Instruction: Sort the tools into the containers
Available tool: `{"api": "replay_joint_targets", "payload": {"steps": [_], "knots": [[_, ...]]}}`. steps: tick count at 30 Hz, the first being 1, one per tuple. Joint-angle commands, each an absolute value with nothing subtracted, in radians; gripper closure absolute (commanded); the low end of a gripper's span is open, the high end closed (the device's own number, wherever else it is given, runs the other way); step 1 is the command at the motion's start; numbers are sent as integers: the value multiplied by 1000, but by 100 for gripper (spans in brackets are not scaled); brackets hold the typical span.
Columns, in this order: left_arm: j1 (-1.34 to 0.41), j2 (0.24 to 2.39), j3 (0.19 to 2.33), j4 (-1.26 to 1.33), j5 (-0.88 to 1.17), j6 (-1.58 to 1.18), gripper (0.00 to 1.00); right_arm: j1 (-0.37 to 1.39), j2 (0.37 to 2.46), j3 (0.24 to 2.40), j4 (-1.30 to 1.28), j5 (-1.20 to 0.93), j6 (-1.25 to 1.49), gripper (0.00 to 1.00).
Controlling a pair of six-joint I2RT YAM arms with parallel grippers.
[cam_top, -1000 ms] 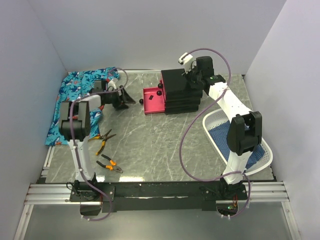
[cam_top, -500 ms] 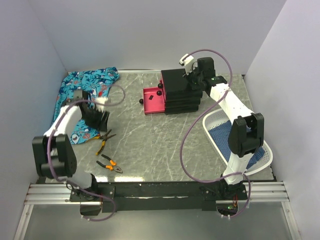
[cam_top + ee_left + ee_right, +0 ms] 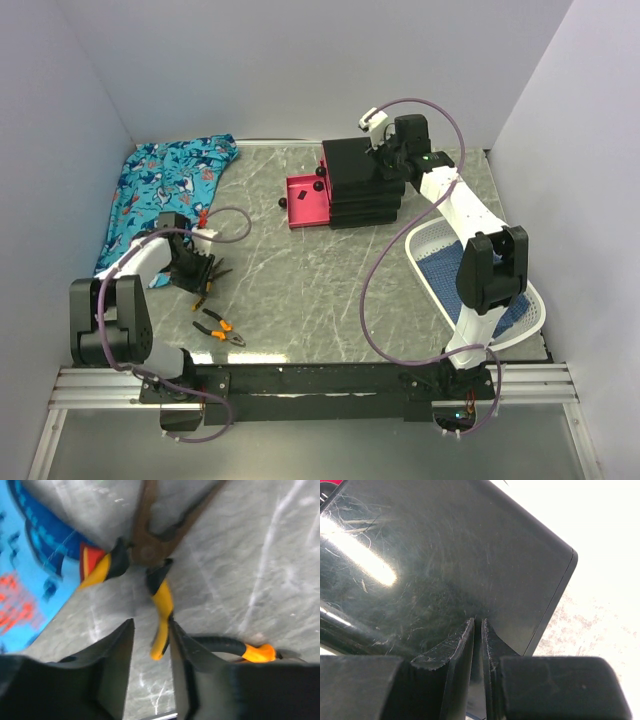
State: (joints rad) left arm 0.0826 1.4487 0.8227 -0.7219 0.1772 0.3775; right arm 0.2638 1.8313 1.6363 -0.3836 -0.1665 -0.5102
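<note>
The yellow-handled pliers (image 3: 207,287) lie on the grey table near the cloth's edge, handles spread. My left gripper (image 3: 198,272) hangs low over them, open. In the left wrist view one yellow handle (image 3: 162,605) reaches between my fingers (image 3: 117,665) against the right one, with a gap on its left. Orange-handled pliers (image 3: 220,329) lie closer to the arm bases. A pink drawer (image 3: 306,205) stands pulled out of the black cabinet (image 3: 355,175). My right gripper (image 3: 384,160) rests on the cabinet's top (image 3: 445,555), its fingers (image 3: 462,640) nearly together with nothing between them.
The shark-patterned blue cloth (image 3: 165,185) covers the back left corner, close to the left gripper. A white basket (image 3: 425,240) with a blue mat stands at the right. The second pliers' orange handle (image 3: 257,653) lies just right of my left fingers.
The left arm has swung from beside the pink drawer back and down to the yellow-handled pliers, and its jaws have narrowed around one handle. The right arm has barely moved.
</note>
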Motion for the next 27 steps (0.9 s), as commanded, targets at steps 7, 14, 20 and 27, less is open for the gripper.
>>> {"api": "replay_joint_targets", "payload": {"steps": [7, 14, 20, 27], "knots": [[-35, 1515, 813, -646, 184, 403, 69, 261, 1824, 1608, -499, -158, -499, 80], [-84, 1563, 859, -652, 198, 365, 91, 261, 1818, 1609, -499, -153, -503, 80], [-166, 1477, 1086, -684, 452, 321, 99, 261, 1815, 1595, -499, -146, -511, 80], [-176, 1656, 1362, -612, 492, 190, 99, 261, 1815, 1591, -492, -126, -525, 80]]}}
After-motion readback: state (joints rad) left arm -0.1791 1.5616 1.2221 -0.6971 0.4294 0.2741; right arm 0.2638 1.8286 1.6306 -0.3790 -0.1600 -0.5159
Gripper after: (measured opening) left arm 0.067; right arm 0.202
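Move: The open pliers lie some 5 cm ahead of my left hand, about 4 cm to its right and 2 cm below, one handle running back towards my fingers. A second pair of pliers is about 9 cm back and 7 cm right, the blue cloth's middle about 24 cm ahead and 8 cm left, and the pulled-out drawer about 26 cm ahead and 26 cm right. From my right hand the nearer pliers are roughly 41 cm left, 22 cm back and 20 cm down. I ease my left hand about 3 cm right and a little down onto the handle that points back at me, and shut my fingers to pinch it near its yellow part. Then I sweep up, right and forward, some 10 cm each way, carrying the pliers towards the open drawer, while the wrist turns about 15 degrees clockwise and the fingertips swing forward. ##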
